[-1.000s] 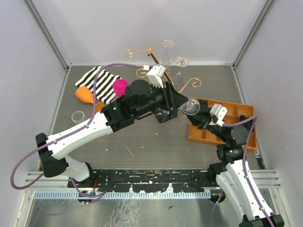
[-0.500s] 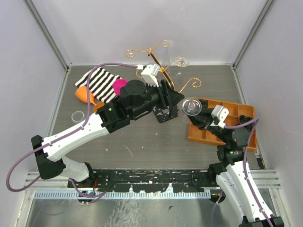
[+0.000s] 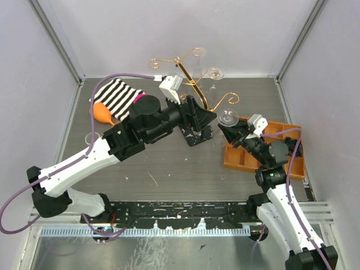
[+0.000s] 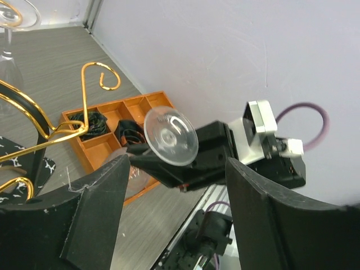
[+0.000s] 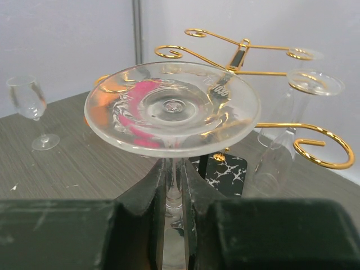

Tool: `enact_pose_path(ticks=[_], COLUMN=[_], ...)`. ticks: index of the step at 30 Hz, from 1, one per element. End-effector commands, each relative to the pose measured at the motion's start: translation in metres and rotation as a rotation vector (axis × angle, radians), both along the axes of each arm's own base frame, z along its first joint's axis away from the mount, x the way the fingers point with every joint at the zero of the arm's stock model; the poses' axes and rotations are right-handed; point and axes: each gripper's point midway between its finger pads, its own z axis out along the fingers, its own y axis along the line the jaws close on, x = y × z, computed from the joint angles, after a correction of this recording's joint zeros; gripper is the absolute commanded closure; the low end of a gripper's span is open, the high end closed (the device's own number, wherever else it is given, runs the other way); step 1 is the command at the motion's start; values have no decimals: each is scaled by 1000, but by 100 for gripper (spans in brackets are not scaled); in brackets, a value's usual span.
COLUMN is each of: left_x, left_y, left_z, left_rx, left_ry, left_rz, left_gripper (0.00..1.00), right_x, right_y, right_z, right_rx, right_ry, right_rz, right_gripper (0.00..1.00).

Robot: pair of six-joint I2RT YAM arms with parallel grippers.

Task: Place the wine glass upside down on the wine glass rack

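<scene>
The clear wine glass [image 5: 172,107] hangs foot-up, and my right gripper [image 5: 174,191] is shut on its stem. From above, the glass foot [image 3: 228,117] sits just right of the gold wire wine glass rack [image 3: 191,84] on its black marbled base [image 3: 194,136]. My right gripper [image 3: 232,130] is below the foot. My left gripper [image 3: 210,118] stands open just left of the glass and touches nothing. In the left wrist view the glass foot [image 4: 170,138] lies beyond my spread left gripper [image 4: 174,219]. The bowl is hidden behind the right fingers [image 5: 140,191].
Another glass [image 3: 212,79] hangs upside down on the rack's far arm. A small glass [image 5: 31,107] stands upright on the table at the left. An orange compartment tray [image 3: 281,147] lies under the right arm. A striped cloth [image 3: 115,98] and an orange object [image 3: 101,113] lie at the back left.
My left gripper has opened and drawn back to the left, away from the glass. The right gripper has carried the glass slightly towards the rack.
</scene>
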Motion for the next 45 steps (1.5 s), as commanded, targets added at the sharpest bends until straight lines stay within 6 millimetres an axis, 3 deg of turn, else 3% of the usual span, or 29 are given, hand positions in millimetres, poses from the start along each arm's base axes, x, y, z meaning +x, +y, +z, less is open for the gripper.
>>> enact_pose_path(ticks=[1, 5, 10, 18, 32, 45], left_x=[-11, -9, 2, 18, 63, 63], left_y=[8, 23, 64, 105, 185, 196], left_z=[-5, -18, -19, -26, -43, -55], left_rx=[38, 122, 226, 366, 453, 491], left_ry=[-44, -75, -145, -225, -186, -199], left_rz=[-49, -16, 112, 225, 410, 439], left_gripper=[23, 14, 2, 2, 2, 2], right_x=[10, 24, 39, 61, 94, 118], right_y=[-7, -10, -13, -10, -4, -15], right_z=[31, 26, 17, 7, 6, 5], right_rx=[83, 98, 79, 53, 44, 16], right_ry=[-89, -71, -68, -70, -82, -58], right_rz=[-57, -92, -126, -139, -139, -222], right_gripper=[99, 99, 99, 99, 99, 99])
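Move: The right hand holds the upside-down wine glass by its stem; the rack's empty near-right hook is about 14 cm ahead of this hand, 3 cm right and 2 cm lower. The already hanging glass is roughly 26 cm ahead and 6 cm left, the rack base 12 cm ahead and 12 cm left, some 27 cm below, and the wooden organizer 1 cm ahead, 17 cm right, 26 cm below. From the left hand the hook lies about 18 cm ahead, 10 cm right, 10 cm below. Still pinching the stem just under the upturned foot, the right hand carries the glass about 11 cm forward towards the near-right hook, dipping some 6 cm on the way and then rising a little, while turning slightly clockwise. The empty left hand opens fully and swings away from the glass, mostly left, with some forward and down, rolling left side up and turning counter-clockwise. ##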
